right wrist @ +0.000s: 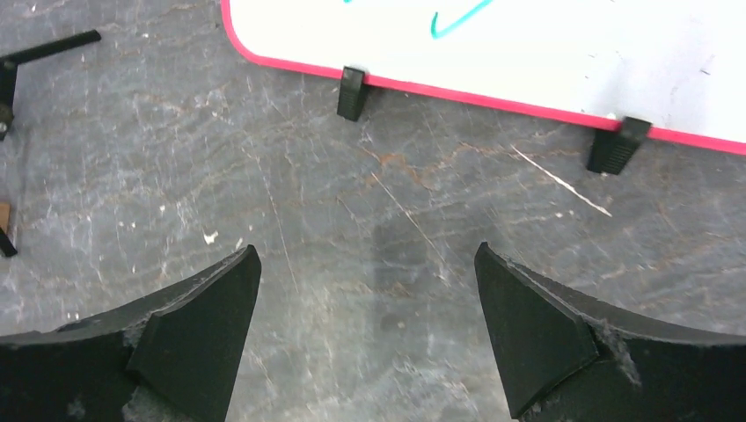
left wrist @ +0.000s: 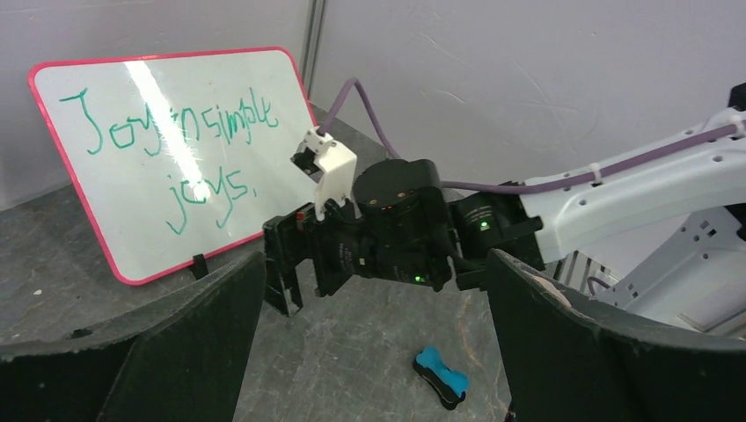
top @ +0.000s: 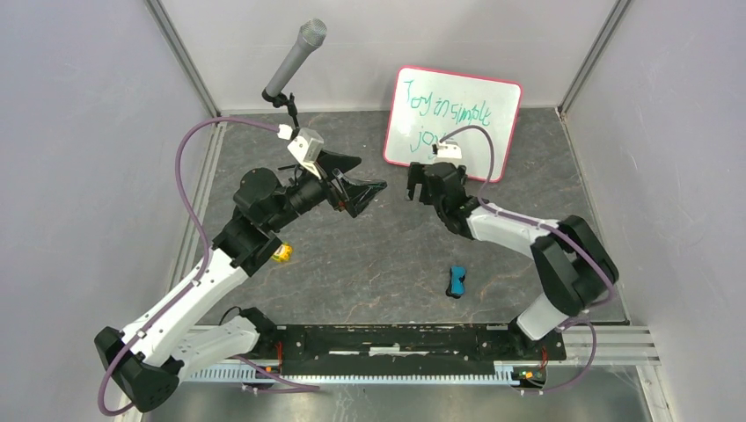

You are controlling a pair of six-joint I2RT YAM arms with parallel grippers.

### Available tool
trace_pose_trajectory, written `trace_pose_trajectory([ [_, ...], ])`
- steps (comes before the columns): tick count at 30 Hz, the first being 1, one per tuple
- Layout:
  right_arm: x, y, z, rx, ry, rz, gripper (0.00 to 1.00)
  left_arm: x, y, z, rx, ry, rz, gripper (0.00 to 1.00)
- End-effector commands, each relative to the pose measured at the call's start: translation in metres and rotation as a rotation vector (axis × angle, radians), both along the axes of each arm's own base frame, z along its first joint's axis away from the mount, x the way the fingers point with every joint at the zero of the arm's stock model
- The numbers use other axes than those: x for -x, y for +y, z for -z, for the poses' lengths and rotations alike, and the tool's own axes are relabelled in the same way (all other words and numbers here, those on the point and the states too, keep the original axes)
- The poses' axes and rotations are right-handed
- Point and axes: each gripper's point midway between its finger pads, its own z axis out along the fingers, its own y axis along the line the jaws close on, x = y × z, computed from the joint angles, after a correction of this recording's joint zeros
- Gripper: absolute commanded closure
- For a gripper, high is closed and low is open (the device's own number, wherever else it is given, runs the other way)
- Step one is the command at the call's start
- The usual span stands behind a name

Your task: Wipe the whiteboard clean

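Note:
The whiteboard (top: 453,123) leans upright at the back of the table, pink-framed, with green handwriting on its face; it also shows in the left wrist view (left wrist: 176,149), and its lower edge and black feet show in the right wrist view (right wrist: 528,53). My right gripper (top: 428,180) hovers just in front of the board's lower edge, open and empty (right wrist: 365,251). My left gripper (top: 369,176) hangs mid-table to the left, open and empty (left wrist: 376,264), facing the right gripper. A blue and black eraser (top: 457,281) lies on the table (left wrist: 440,376) nearer the front, apart from both grippers.
A microphone (top: 295,57) on a stand rises at the back left. A small yellow object (top: 281,254) sits by the left arm's wrist. Grey walls close in three sides, and a black rail (top: 396,338) runs along the near edge.

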Motion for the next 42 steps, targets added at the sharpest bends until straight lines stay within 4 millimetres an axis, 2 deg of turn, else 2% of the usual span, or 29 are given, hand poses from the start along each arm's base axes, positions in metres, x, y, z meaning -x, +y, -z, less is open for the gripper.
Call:
trace_pose_trajectory([
  [1, -0.032, 0.013, -0.011, -0.083, -0.033, 0.097, 0.02, 0.005, 0.004, -0.03, 0.056, -0.065, -0.006, 0.0],
  [4, -0.049, 0.024, -0.004, -0.1, -0.017, 0.115, 0.08, 0.006, 0.004, -0.032, 0.062, -0.064, 0.001, 0.0],
  [7, -0.063, 0.027, 0.01, -0.092, 0.013, 0.177, 0.16, 0.007, 0.007, -0.034, 0.066, -0.071, -0.008, 0.0],
  [15, -0.098, 0.041, 0.031, -0.073, 0.06, 0.26, 0.28, 0.009, 0.009, -0.037, 0.076, -0.072, -0.013, 0.0],
  [19, -0.101, 0.04, 0.044, -0.058, 0.094, 0.297, 0.37, 0.006, 0.01, -0.036, 0.074, -0.073, -0.028, 0.0],
  [25, -0.105, 0.033, 0.054, -0.018, 0.121, 0.344, 0.41, 0.007, 0.007, -0.035, 0.074, -0.064, -0.008, 0.0],
  [30, -0.115, 0.032, 0.059, 0.007, 0.121, 0.333, 0.52, 0.006, 0.004, -0.031, 0.072, -0.049, 0.0, 0.0],
  [34, -0.121, 0.028, 0.063, 0.04, 0.127, 0.353, 0.55, 0.007, 0.005, -0.033, 0.068, -0.062, 0.001, 0.0],
  [38, -0.127, 0.032, 0.059, 0.054, 0.11, 0.331, 0.65, 0.005, 0.007, -0.032, 0.059, -0.068, -0.016, 0.0],
  [42, -0.128, 0.035, 0.059, 0.074, 0.113, 0.292, 0.82, 0.002, 0.005, -0.028, 0.048, -0.057, -0.016, 0.0],
])
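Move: The black clip at the left of the whiteboard's lower edge is about 12 cm ahead of the right fingers, 3 cm to their left and 8 cm lower. Its twin, the right clip, sits at the same height, some 10 cm ahead and 9 cm to the right; the whiteboard's middle is roughly 18 cm ahead, 4 cm right and slightly below. From the left hand, the left clip lies about 26 cm ahead, 8 cm right and 35 cm down. Send the open right gripper forward about 12 cm to the whiteboard's left clip, sinking as it goes, swinging out left and then easing slightly back right. Over the last stretch mainly lower it, with the wrist turned some 20 degrees clockwise and tipped down a little. Close the fingers steadily from wide to mostly shut, bringing the tips against both sides of the clip. ##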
